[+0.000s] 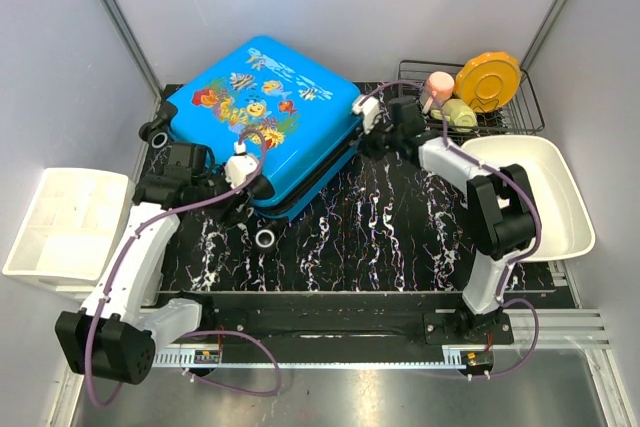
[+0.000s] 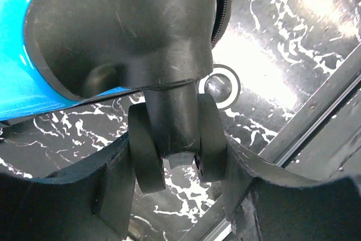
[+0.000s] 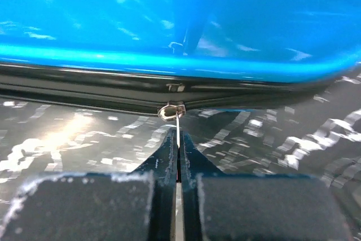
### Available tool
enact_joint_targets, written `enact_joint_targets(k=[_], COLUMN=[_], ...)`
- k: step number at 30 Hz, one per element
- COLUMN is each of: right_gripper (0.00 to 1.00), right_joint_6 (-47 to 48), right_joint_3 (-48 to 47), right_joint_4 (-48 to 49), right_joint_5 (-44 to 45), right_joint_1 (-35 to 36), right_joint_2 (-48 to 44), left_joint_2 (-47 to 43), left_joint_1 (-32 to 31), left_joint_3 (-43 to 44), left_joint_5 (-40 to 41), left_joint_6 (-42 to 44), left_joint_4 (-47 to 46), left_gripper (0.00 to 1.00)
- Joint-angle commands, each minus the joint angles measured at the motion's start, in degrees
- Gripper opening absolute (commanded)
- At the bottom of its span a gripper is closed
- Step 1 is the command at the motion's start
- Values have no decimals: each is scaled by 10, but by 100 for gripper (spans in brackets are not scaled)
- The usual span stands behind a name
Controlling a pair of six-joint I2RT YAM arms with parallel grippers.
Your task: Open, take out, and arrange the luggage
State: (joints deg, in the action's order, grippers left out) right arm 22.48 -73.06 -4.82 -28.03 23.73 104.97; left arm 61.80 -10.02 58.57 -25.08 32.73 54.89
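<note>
The luggage [image 1: 265, 107], bright blue with a cartoon fish print, lies flat and closed on the black marbled table [image 1: 380, 217]. My left gripper [image 1: 238, 207] is at its near-left corner. In the left wrist view, the left gripper [image 2: 177, 159] has its fingers [image 2: 115, 184] pressed on either side of a black twin wheel [image 2: 148, 148]. My right gripper [image 1: 366, 133] is at the luggage's right side. In the right wrist view, the right gripper [image 3: 178, 139] is shut on the thin metal zipper pull [image 3: 178, 123], which hangs from the black zipper line [image 3: 84, 86].
A white divided bin [image 1: 70, 222] sits off the table's left edge and a white basin [image 1: 545, 197] at the right. A wire rack [image 1: 520, 107] at the back right holds an orange plate [image 1: 488, 79], a pink item [image 1: 438, 87] and a green item [image 1: 458, 112]. One of the luggage's own wheels, small and grey-white, is at the luggage's front corner.
</note>
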Motion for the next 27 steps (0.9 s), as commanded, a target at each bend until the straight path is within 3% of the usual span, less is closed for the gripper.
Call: enact_joint_targets(k=[1,8,17,19,20,21,23,27], right_gripper=[0,0,0,0,0,0,0,0], right_joint_6=[64,143,193,216,223,229,241,258], right_joint_3=[-83,-171,-213,-203,-191,-184,-170,-135], right_joint_4=[0,-9,-8,-12,-12,-16,-21,-49], right_joint_5=[21,-64,-227,-250,-266,-272,-285,-302], right_joint_1=[-108,-170,-151,-141,-138,-134,-129,-121], right_joint_2=[22,87,139,135,133,128,125,101], left_joint_2=[-12,-3,34,49,67,77,105,131], left_joint_1=[48,106,141,150,150,150,151,184], left_joint_3=[-20,-15,24,55,95,119,190,279], left_joint_5=[90,112,105,57,41,10,-15,-96], left_joint_6=[96,190,329,326,303,282,208,85], left_joint_4=[118,132,116,149,159,179,193,190], left_gripper=[0,0,0,15,38,71,91,98])
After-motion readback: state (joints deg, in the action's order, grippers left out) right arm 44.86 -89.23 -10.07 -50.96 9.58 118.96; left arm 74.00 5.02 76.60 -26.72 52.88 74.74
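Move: My right hand has the zipper pull shut in its fingertips, its slider about 2 cm farther along the fingers, midway along the suitcase's near-right side. The case's right corner lies roughly 9 cm ahead and 4 cm right; the dish rack's middle is some 24 cm right, 11 cm ahead. My left hand clasps the upper caster at the near corner, the lower caster about 11 cm below, 3 cm back and 2 cm right; the slider is some 26 cm right and 18 cm ahead of it. I sweep the pinched zipper pull quickly forward and right along the seam, about 8 cm each way, then slow down at the right corner, easing a couple of centimetres back left while my right wrist turns counter-clockwise and its fingertips lift. Meanwhile my left hand draws the clasped caster some 7 cm to the left, then opens wide, lets go and starts to rise. ##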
